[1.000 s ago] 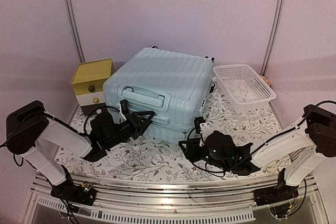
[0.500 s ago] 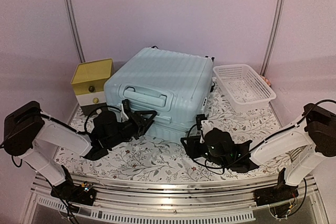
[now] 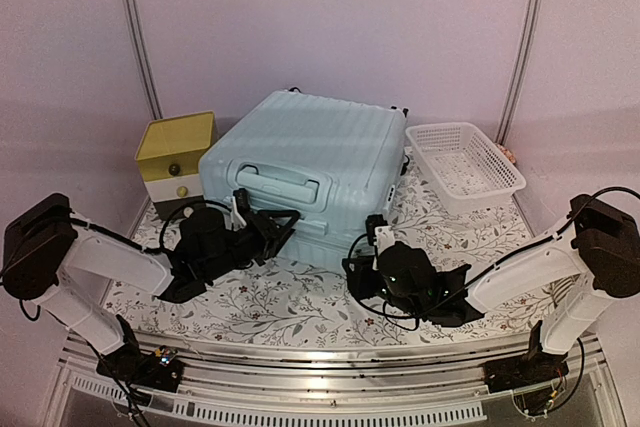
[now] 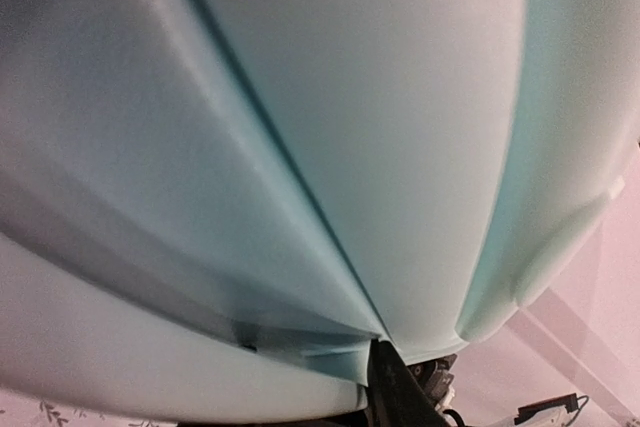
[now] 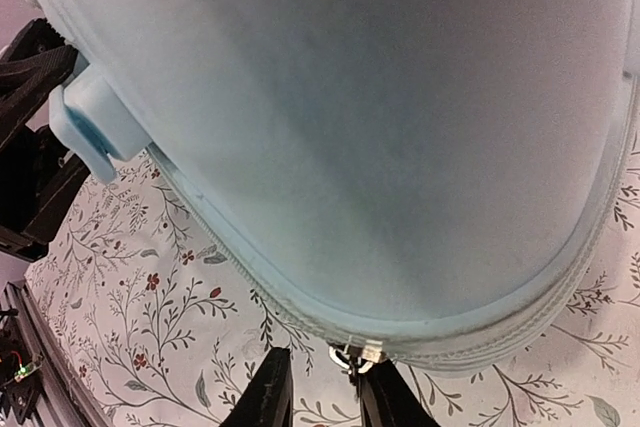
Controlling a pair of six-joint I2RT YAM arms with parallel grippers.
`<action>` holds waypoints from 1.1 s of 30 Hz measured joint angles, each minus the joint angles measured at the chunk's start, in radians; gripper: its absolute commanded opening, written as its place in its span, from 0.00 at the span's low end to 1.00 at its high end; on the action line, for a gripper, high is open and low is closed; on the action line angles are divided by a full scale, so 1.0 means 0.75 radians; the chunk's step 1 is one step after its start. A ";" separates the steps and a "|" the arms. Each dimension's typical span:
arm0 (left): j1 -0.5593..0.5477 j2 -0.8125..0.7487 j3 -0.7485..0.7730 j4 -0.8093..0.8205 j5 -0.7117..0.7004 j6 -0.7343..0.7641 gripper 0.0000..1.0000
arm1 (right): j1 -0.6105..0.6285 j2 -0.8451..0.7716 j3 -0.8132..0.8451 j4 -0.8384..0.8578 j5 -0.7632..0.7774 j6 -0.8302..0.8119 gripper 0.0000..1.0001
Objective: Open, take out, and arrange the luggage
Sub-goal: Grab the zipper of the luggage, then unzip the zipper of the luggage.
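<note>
The pale mint-blue luggage (image 3: 300, 162) lies flat in the middle of the table, its moulded handle (image 3: 283, 183) facing the arms. My left gripper (image 3: 278, 230) grips the tab on the front side below that handle. In the left wrist view the shell (image 4: 300, 127) fills the frame. One dark finger (image 4: 400, 392) touches the seam; the other is hidden. My right gripper (image 5: 325, 392) sits at the front right corner, its jaws apart. The metal zipper pull (image 5: 355, 355) rests against the inner face of the right finger (image 5: 385, 402).
A small yellow-topped drawer box (image 3: 175, 157) stands left of the luggage, and a white lattice basket (image 3: 465, 162) stands to its right. The floral tablecloth (image 3: 300, 302) runs to a metal rail at the near edge. The left arm (image 5: 30, 147) shows at the right wrist view's left edge.
My right gripper has slid slightly closer to the luggage's front corner, and its jaws have narrowed around the zipper pull. The left arm has barely moved.
</note>
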State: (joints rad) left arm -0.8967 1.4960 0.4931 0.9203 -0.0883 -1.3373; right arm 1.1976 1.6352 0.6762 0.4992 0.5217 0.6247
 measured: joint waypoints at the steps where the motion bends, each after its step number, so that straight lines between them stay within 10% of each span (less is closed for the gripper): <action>1: 0.000 -0.001 0.000 -0.001 0.000 0.001 0.10 | 0.000 0.001 0.001 -0.001 0.002 0.004 0.13; 18: -0.002 -0.090 -0.007 -0.120 -0.005 -0.014 0.10 | -0.055 -0.194 -0.152 -0.047 -0.018 0.004 0.01; 33: -0.005 -0.282 -0.113 -0.227 -0.015 -0.030 0.09 | -0.513 -0.374 -0.156 -0.190 -0.635 -0.292 0.02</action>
State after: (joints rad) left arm -0.9005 1.2842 0.4080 0.7502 -0.0994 -1.3598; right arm 0.8127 1.3544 0.5594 0.3565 0.0452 0.4053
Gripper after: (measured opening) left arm 0.326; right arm 0.021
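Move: The zipper pull hangs right at the right hand's parted fingertips, about 1 cm ahead and 1 cm left at the same height, by the luggage's near right corner. From that hand the combination lock is some 10 cm ahead, 7 cm right and 6 cm higher; the front grip is roughly 5 cm ahead, 9 cm left and 4 cm up. That grip is already in the left hand, centred about 2 cm to its right and level with it; from the left hand the zipper pull lies some 12 cm right, 5 cm back and 4 cm lower. The right fingers shut on the zipper pull and then drag it around the luggage's near corner, first rightward, about 8 cm in all, then increasingly forward, some 5 cm, along the right side towards the lock, rising a little. Meanwhile the left hand keeps its hold on the front grip and draws it about 3 cm left and 2 cm back. ##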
